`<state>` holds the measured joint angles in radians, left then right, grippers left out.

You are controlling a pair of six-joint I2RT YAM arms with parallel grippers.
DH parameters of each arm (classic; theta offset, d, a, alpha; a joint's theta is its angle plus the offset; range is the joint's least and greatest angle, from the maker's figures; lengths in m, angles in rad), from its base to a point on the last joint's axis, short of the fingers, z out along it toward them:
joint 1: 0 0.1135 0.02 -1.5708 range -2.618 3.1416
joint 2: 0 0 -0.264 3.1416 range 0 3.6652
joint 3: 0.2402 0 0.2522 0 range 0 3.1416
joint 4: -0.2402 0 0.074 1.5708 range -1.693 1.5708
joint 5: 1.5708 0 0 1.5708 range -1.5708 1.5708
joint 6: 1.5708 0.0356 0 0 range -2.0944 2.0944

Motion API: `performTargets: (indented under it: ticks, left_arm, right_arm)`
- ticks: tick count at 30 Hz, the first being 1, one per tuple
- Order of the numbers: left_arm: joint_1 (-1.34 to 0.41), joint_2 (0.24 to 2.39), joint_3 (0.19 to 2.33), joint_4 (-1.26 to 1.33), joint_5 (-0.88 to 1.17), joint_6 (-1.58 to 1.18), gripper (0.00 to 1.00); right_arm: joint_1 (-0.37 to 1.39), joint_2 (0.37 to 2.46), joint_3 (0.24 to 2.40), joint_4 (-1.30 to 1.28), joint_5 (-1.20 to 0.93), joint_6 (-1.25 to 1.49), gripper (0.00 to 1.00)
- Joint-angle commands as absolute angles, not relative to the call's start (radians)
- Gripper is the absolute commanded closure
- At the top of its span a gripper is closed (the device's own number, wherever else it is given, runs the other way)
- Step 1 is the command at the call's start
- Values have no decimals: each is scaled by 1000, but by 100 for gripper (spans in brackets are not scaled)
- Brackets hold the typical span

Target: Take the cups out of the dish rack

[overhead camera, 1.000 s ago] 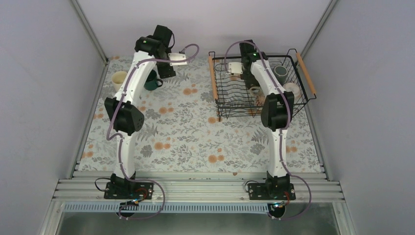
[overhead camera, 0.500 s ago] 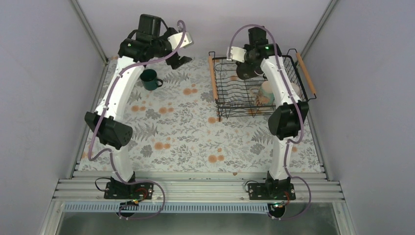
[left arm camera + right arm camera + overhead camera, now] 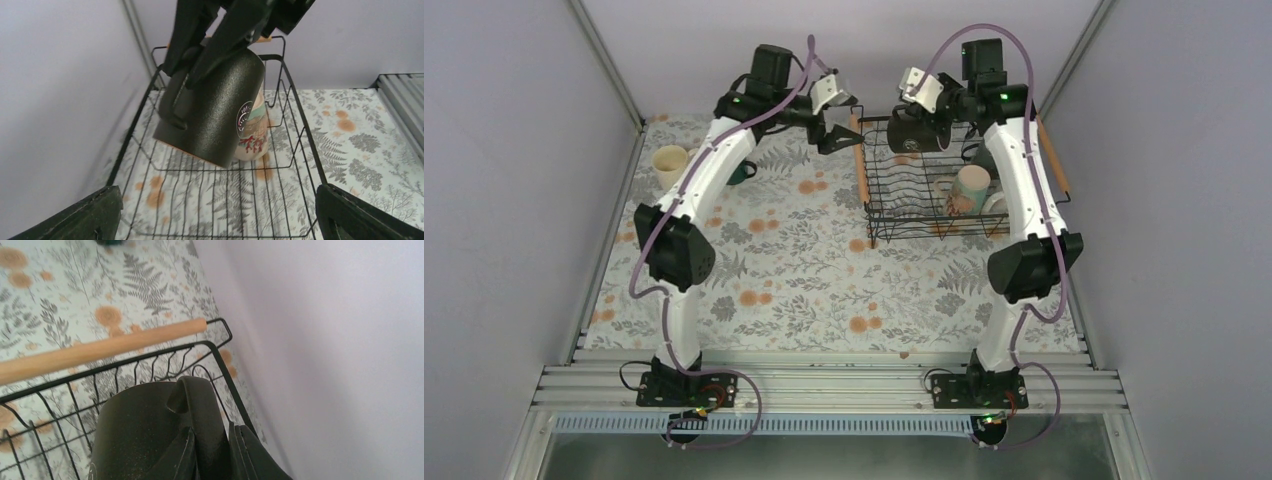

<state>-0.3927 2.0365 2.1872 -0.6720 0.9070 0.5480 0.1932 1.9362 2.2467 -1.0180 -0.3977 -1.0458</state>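
Observation:
My right gripper (image 3: 927, 112) is shut on the handle of the black mug (image 3: 913, 133) and holds it tilted in the air over the far left corner of the dish rack (image 3: 871, 205). In the right wrist view both fingers pinch the handle (image 3: 212, 415). My left gripper (image 3: 837, 133) is open and empty, just left of the rack, facing the black mug (image 3: 215, 110). A red-patterned, mint-and-pink mug (image 3: 970, 188) and a white one (image 3: 997, 203) sit in the rack. A cream cup (image 3: 668, 160) and a dark green mug (image 3: 744, 172) stand on the table at the far left.
The rack has wooden bar handles on its left (image 3: 860, 165) and right (image 3: 1051, 150). Grey walls close in the back and both sides. The floral tablecloth (image 3: 824, 280) covers the table in front of the rack.
My right gripper has lifted the black mug up out of the rack toward its far left corner. My left arm has swung right, away from the green mug, toward the rack.

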Motion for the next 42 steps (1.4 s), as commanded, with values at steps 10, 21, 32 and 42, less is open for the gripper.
performTargets:
  ticks: [10, 21, 32, 42]
  left_arm:
    - [-446, 2253, 2378, -674, 1102, 495, 6]
    - [-473, 2330, 2441, -615, 1233, 383, 22]
    - [-494, 2336, 2453, -539, 1305, 276, 50]
    - [-500, 2346, 2468, -479, 1331, 198, 70]
  right_arm:
    - [173, 1816, 2227, -878, -607, -915, 96]
    - [173, 1831, 2225, -835, -647, -870, 97]
    - [174, 1864, 2211, -791, -657, -856, 96]
    - [177, 1872, 2209, -769, -729, -808, 97]
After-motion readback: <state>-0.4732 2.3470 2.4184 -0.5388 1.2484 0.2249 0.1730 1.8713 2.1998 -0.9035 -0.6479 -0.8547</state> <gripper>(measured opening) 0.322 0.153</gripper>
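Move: From my left hand, wide open, the dark mug hanging from my right fingers lies about 13 cm to the right, 1 cm ahead and 5 cm lower. The rack's left wooden handle is roughly 2 cm right, 2 cm back and 22 cm below; the patterned cup about 22 cm right, 7 cm back, 27 cm below. From my right hand, the left gripper is about 12 cm left, 5 cm back, nearly level; the mug about 2 cm right, 4 cm back, 5 cm lower. I bring my left hand about 7 cm right and 4 cm down to the mug's near end, turning it clockwise, and bring its fingers from wide open to about a third, one inside the mouth and one outside. My right hand keeps its pinch on the handle, raising the mug some 5 cm, slightly left and back, and tilting its left side up about 15 degrees before nearly stopping. ##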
